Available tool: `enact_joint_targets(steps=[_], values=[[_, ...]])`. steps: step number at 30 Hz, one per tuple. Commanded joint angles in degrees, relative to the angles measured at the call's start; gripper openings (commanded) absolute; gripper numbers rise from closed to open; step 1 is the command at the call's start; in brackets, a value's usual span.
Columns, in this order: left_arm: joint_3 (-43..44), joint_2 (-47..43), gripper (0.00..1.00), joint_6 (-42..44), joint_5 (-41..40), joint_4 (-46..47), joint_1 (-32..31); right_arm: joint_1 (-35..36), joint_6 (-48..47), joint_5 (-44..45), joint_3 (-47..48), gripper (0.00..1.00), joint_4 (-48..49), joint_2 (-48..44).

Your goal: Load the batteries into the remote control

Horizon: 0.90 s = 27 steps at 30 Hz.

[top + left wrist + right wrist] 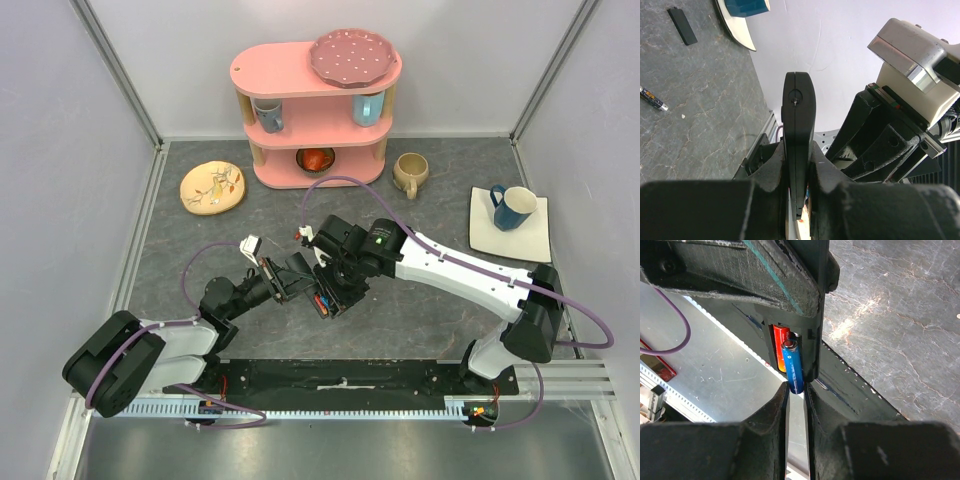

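Observation:
My left gripper (799,155) is shut on the remote control (799,112), a slim black bar held edge-up above the table. In the top view the left gripper (285,280) and right gripper (332,290) meet at the remote control (327,308) in mid-table. The right gripper (796,390) pinches the lower end of a blue battery (792,367) at its fingertips. The battery's upper end leans into the recess of the remote control (816,347), beside a red-orange battery (778,351) seated there. Another battery (654,98) lies loose on the table.
A flat black cover (682,26) lies on the table. At the back stand a pink shelf (315,110) with a plate and mugs, a yellow plate (212,187) and a beige mug (410,173). A blue mug (512,207) sits on a white plate (535,240).

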Motion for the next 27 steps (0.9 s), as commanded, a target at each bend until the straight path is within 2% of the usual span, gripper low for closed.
enact_joint_targets(steps=[1, 27], values=[[0.27, -0.8, 0.02, 0.36, 0.06, 6.24, -0.5, -0.44, -0.88, -0.21, 2.39, 0.23, -0.31, 0.44], [0.45, 0.17, 0.02, 0.98, -0.03, 5.71, -0.5, -0.35, -0.79, -0.04, 6.34, 0.46, -0.23, -0.17]])
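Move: The blue battery's middle lies about 1 cm ahead of the right hand and 2 cm to its left, roughly level; its near end is still between the right fingertips, over the open bay of the remote control. The red battery already in the bay is about 1 cm ahead and 3 cm left of that hand, 1 cm lower. The remote's middle is some 5 cm ahead and 4 cm left. From the left hand, which grips the remote, the blue battery lies roughly 4 cm back and 4 cm right, about level. The blue battery is let go at its outer end: the right fingers, barely loosened at first, spread to about twice their gap and come free on both sides, staying put while they open. Only then does the right hand ease up about 1 cm, drifting slightly left, with hardly any wrist turn. The left hand keeps its grip on the remote. ##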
